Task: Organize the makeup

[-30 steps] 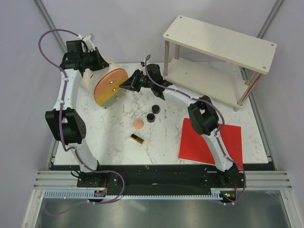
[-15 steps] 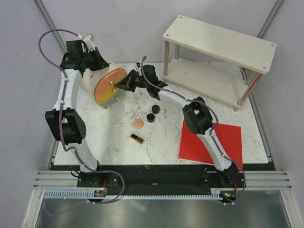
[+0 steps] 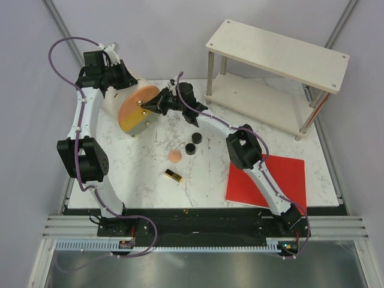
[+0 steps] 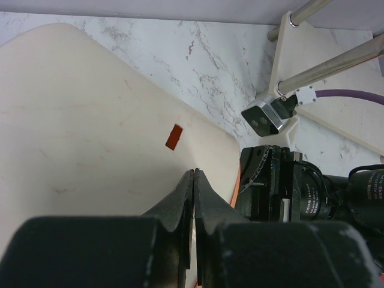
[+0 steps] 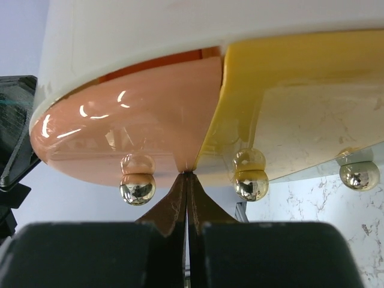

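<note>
The makeup lies mid-table: two round black compacts (image 3: 196,138) (image 3: 190,148), a peach puff (image 3: 174,156) and a gold-and-black lipstick (image 3: 173,175). At the back left the cream case (image 3: 114,102) is tipped on its side, its orange-yellow face (image 3: 137,110) turned to the right. My left gripper (image 3: 122,79) is shut, its tips (image 4: 194,174) against the case's cream wall (image 4: 90,120). My right gripper (image 3: 157,103) is shut too, its tips (image 5: 187,175) touching the seam between the orange and yellow halves (image 5: 198,120), between two gold ball knobs (image 5: 137,189) (image 5: 251,184).
A flat red sheet (image 3: 282,174) lies at the front right under the right arm. A two-level wooden shelf (image 3: 276,54) stands at the back right on metal legs (image 4: 324,63). The right arm stretches across the table's back half.
My right gripper has moved left and a little back until its tips meet the case's face. The left arm and the makeup have stayed put.
</note>
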### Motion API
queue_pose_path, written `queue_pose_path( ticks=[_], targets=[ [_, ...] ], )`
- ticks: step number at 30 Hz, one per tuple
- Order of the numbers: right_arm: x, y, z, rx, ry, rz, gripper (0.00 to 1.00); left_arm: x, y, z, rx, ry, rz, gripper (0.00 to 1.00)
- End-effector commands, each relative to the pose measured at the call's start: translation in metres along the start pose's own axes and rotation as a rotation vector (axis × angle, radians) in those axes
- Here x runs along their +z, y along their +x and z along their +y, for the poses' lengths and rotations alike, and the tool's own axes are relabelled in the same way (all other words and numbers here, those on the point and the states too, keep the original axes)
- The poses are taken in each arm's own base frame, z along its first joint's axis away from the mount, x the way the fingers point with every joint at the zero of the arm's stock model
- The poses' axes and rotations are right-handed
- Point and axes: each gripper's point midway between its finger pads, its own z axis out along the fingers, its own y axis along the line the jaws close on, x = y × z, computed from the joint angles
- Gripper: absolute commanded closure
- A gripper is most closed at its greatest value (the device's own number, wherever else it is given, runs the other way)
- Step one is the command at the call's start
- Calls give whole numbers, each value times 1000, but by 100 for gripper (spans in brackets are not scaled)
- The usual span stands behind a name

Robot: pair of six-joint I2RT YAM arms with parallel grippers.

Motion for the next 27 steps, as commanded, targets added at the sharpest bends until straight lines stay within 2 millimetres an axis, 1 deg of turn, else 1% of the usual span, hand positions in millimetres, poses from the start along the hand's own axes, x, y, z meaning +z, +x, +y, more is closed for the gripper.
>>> queue_pose_path(
  ticks=[1, 2, 3, 4, 5, 6, 7, 9, 10, 11, 12, 13, 20, 21, 27],
  targets=[
    [-4, 5, 24, -16, -60, -12, 98, 3, 81, 32, -137, -106, 271, 92],
    [-6, 7, 23, -20, -59, -11, 98, 3, 81, 32, -137, -103, 271, 92],
    [-12, 8, 31, -28, -62, -8, 98, 3, 81, 32, -137, -101, 270, 92],
    [-15, 10, 14, -20, -29, -6, 96, 2, 81, 32, -136, -104, 269, 92],
    [-18, 11, 15, -24, -28, -9, 96, 3, 81, 32, -137, -103, 271, 92],
    [-22, 11, 20, -33, -30, -11, 94, 3, 81, 32, -137, -104, 271, 92],
    [-25, 13, 12, -29, -15, -6, 89, 3, 81, 32, -137, -104, 271, 92],
    [-28, 12, 11, -42, -8, -3, 84, 3, 81, 32, -137, -104, 271, 92],
    [-29, 12, 9, -41, -4, 0, 78, 3, 81, 32, -136, -102, 270, 92],
    [-29, 13, 8, -39, -6, 2, 75, 2, 81, 31, -137, -101, 270, 92],
    [-28, 13, 6, -36, -7, 3, 68, 2, 83, 32, -139, -101, 274, 92],
    [-28, 14, 7, -37, -13, 5, 66, 2, 82, 32, -138, -103, 272, 92],
    [-23, 9, 0, -12, -25, -5, 60, 1, 82, 32, -136, -104, 272, 92],
    [-22, 8, 5, -16, -34, -6, 59, 1, 82, 31, -136, -103, 272, 92],
    [-16, 3, 0, -2, -33, -12, 56, 1, 83, 31, -136, -104, 272, 92]
  ],
)
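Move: The yellow drawer's gold knob sits about 4 cm below the right hand and some 2 cm back, level with it left-right. The orange drawer's knob is about 2 cm above the hand and 1 cm farther out, with no sideways offset. The grey drawer's knob lies roughly 8 cm below and 4 cm back, also level left-right. From the left gripper, the yellow knob is about 8 cm back, 2 cm to the right and 10 cm lower. Take the shut right fingertips off the orange drawer's front and sink about 5 cm, easing some 2 cm back and 2 cm right, then rise about 1.5 cm to line up with the yellow drawer's knob. Open the fingers nearly halfway on the way, still pointing left at the drawer front, tips just short of the knob. ##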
